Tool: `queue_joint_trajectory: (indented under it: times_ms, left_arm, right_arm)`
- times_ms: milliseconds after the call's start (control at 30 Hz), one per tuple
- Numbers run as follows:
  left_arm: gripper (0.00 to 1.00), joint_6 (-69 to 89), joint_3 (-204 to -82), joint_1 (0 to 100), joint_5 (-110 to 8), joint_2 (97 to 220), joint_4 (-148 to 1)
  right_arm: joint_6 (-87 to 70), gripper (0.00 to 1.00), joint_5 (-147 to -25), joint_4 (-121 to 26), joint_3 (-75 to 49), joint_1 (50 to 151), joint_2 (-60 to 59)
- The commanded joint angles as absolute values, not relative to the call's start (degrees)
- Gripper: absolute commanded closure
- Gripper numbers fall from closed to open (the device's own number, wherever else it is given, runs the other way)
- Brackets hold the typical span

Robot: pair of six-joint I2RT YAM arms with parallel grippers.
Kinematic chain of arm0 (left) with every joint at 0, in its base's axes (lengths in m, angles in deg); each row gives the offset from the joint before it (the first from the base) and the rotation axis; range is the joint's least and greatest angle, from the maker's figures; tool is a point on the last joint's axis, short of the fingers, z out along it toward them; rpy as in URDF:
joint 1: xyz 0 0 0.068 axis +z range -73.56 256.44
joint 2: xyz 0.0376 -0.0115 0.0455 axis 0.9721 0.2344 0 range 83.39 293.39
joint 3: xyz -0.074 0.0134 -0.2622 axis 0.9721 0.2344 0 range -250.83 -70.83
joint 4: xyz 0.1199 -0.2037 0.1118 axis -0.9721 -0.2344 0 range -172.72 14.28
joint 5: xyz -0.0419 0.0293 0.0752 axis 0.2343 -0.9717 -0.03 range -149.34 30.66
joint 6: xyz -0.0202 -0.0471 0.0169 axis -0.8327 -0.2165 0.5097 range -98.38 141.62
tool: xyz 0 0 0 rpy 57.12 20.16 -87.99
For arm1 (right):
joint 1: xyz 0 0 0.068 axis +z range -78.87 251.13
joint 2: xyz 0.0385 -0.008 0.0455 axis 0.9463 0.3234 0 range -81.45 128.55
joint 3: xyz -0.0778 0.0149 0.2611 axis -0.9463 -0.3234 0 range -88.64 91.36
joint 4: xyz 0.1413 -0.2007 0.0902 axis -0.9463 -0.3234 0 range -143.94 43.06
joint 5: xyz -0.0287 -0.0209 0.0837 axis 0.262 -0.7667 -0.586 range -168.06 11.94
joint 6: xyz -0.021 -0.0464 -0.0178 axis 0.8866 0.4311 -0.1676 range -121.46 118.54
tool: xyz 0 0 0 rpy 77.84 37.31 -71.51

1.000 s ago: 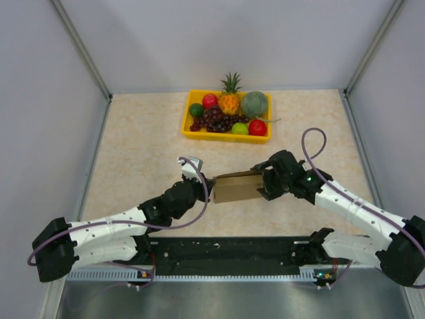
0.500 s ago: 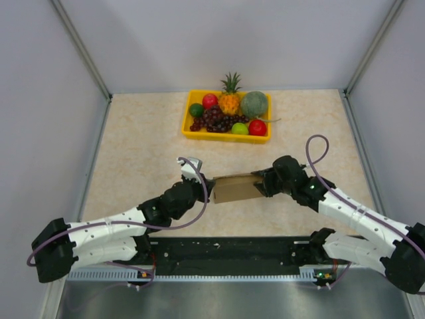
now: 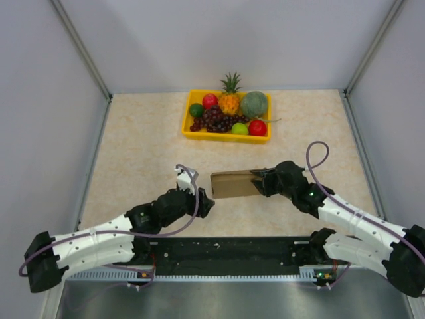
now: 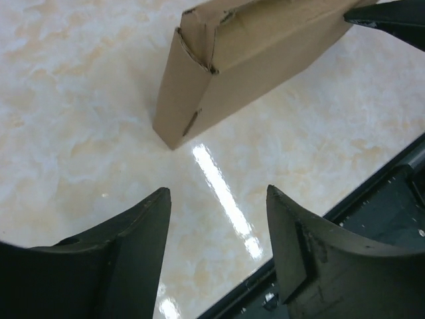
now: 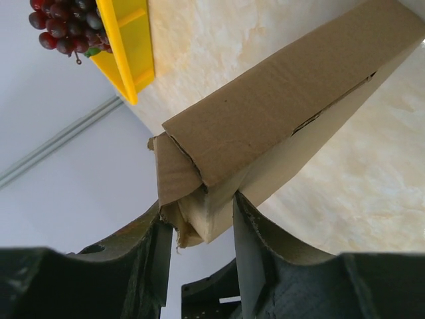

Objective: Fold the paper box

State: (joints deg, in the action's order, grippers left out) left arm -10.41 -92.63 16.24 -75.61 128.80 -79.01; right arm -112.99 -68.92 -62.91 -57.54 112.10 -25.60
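Note:
The paper box [image 3: 232, 184] is a small brown carton in the middle of the table. My right gripper [image 3: 257, 181] is shut on its right end. In the right wrist view that torn end of the box [image 5: 279, 126] sits between the fingers of the right gripper [image 5: 199, 206]. My left gripper [image 3: 203, 201] stands open just off the box's left end, touching nothing. The left wrist view has the box's left end [image 4: 239, 73] ahead of the open left gripper [image 4: 218, 193], with bare table between.
A yellow tray [image 3: 226, 137] of fruit stands at the back centre, and its corner [image 5: 126, 46] shows in the right wrist view. A black rail [image 3: 232, 249] runs along the near edge between the arm bases. Grey walls close in both sides.
My left gripper has opened, let go of the box's left end and drawn back toward the near left. My right gripper has closed on the right end.

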Motion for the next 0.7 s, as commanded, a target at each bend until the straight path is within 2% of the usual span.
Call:
queue_joint_trajectory:
  times_ms: [0,133,233,267,300,367,667]
  left_arm:
    - [0.29,-15.5,-94.1,16.2,-71.1,121.0,-86.2]
    - [0.20,-19.1,-98.9,17.4,-70.9,116.6,-92.7]
    - [0.13,-18.8,-105.8,21.8,-68.2,119.2,-97.0]
    - [0.12,-19.2,-109.2,28.0,-65.7,122.3,-97.9]
    - [0.11,-19.5,-110.5,31.8,-55.8,124.0,-97.5]
    - [0.01,-22.5,-112.6,41.8,-48.0,128.0,-96.2]
    - [0.02,-36.2,-114.9,46.6,-34.4,141.6,-87.8]
  right_arm:
    - [-113.0,0.76,-66.5,-69.9,-62.4,112.0,-22.7]
    - [-112.4,0.78,-66.2,-69.3,-63.5,112.0,-22.6]
    - [-112.1,0.79,-65.9,-68.8,-64.4,112.0,-22.8]
    - [-111.3,0.79,-65.8,-68.7,-64.4,112.0,-22.7]
    - [-111.2,0.79,-65.5,-68.7,-64.6,112.0,-22.8]
    - [-111.0,0.79,-65.6,-68.6,-64.8,112.0,-22.6]
    - [-109.9,0.78,-65.5,-68.0,-64.2,111.9,-21.8]
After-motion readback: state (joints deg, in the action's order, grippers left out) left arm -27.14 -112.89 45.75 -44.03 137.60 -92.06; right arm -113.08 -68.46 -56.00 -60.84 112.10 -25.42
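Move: The paper box stands on its narrow side, its middle about 6 cm ahead of the left hand, 10 cm to its right and 2 cm lower; its left end is only some 5 cm ahead and 2 cm right, about level with the fingers. The fruit basket lies about 27 cm ahead and 8 cm right of the left hand, lower. The right hand holds the box's right end, with the box's middle about 8 cm to its left, 3 cm lower. The right hand keeps its pinch on the box's right end, almost still, while the left, touching nothing, backs off 2 cm, then swings up and forward past the box's left end, rising about 11 cm in all. It finishes by sinking some 3 cm and easing right, fingers opening the rest of the way and wrist tipping down and rolling right side up, some 20 degrees each. ##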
